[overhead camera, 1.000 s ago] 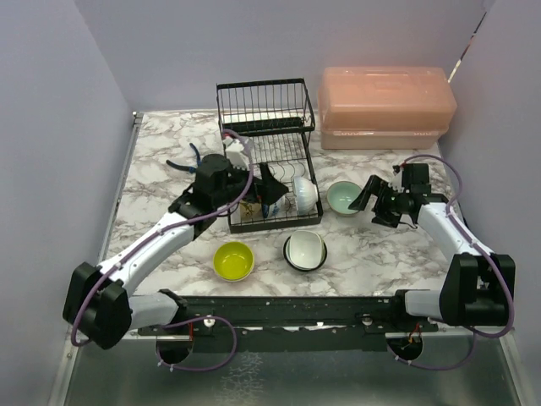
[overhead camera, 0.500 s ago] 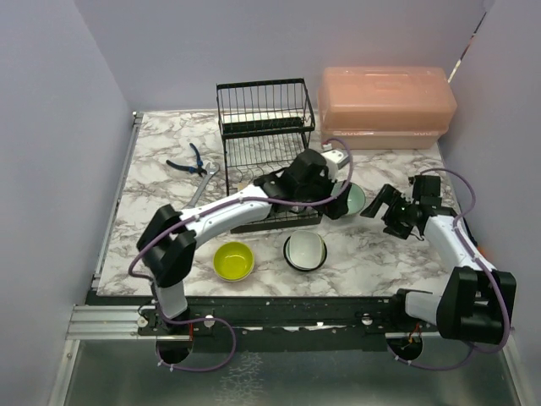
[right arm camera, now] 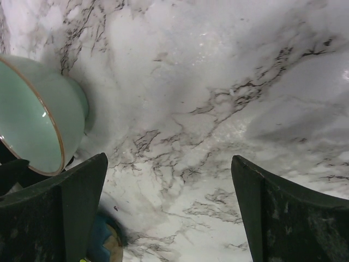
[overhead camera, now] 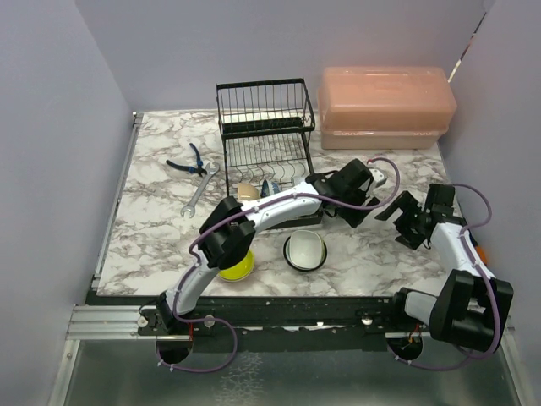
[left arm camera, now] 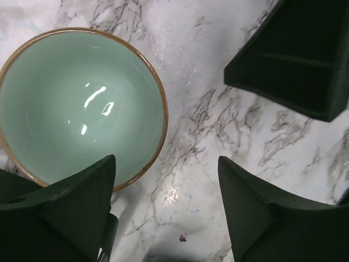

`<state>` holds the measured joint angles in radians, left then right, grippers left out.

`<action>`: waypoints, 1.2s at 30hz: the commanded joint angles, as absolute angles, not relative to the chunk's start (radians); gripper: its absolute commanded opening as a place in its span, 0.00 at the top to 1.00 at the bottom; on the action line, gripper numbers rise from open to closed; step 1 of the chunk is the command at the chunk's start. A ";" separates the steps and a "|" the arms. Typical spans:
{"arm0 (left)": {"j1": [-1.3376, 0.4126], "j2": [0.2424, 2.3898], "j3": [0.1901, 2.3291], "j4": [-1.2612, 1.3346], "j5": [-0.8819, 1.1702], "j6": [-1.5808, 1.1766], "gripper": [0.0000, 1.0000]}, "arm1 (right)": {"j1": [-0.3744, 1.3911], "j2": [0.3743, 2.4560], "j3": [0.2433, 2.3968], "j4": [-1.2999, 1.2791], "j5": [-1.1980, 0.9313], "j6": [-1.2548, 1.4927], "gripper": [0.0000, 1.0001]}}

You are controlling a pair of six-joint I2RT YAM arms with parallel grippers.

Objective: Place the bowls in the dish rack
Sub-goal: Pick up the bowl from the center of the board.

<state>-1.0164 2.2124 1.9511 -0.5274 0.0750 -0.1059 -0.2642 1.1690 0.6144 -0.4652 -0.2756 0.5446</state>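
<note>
The pale teal bowl point(left arm camera: 76, 103) with a brown rim sits on the marble table; the right wrist view shows its side point(right arm camera: 32, 114). My left gripper point(left arm camera: 166, 161) is open just above it, one finger over the bowl's inside and the other outside the rim. From above, the left gripper point(overhead camera: 355, 205) hides this bowl. My right gripper point(overhead camera: 396, 211) is open beside it, with nothing between its fingers point(right arm camera: 169, 158). The black dish rack point(overhead camera: 266, 139) holds a beige bowl point(overhead camera: 245, 190) and a blue-patterned bowl point(overhead camera: 270, 188). A white bowl point(overhead camera: 305, 250) and a yellow-green bowl point(overhead camera: 239, 267) lie in front.
A pink lidded box point(overhead camera: 385, 106) stands at the back right. Blue pliers point(overhead camera: 188, 161) and a wrench point(overhead camera: 199, 193) lie left of the rack. The left arm's elbow point(overhead camera: 228, 237) partly covers the yellow-green bowl. The right gripper's finger point(left arm camera: 294, 54) is close to the left gripper.
The left arm swung from the rack to the teal bowl. The right gripper drew back to the right, away from the bowl.
</note>
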 commanded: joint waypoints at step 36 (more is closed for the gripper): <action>-1.051 2.259 2.112 -0.530 0.090 -0.042 1.00 | -0.304 1.130 0.674 -0.475 -0.457 0.480 0.00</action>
<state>-1.0405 2.3466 2.1067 -0.5709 0.0067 0.0162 -0.2966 1.1534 0.6392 -0.4660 -0.3836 0.5060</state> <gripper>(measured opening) 0.025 0.996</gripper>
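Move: The green bowl's middle lies about 5 cm ahead of my left hand, 2 cm to its left and 6 cm below, so its near rim is almost under my open fingers. A white bowl standing in the rack is some 14 cm left and 6 cm ahead of that hand; the black-rimmed bowl stack is about 14 cm left and 9 cm back. From my right hand the green bowl is roughly 13 cm left, 6 cm ahead and slightly lower. I sink my left hand about 5 cm, so that its fingers straddle the green bowl's near rim, one inside and one outside, closing as I go. I shut them to pinch that rim and then draw it up some 2.5 cm, easing slightly to the right. My right hand stays wide open to the bowl's right, finally rising about 2 cm. ##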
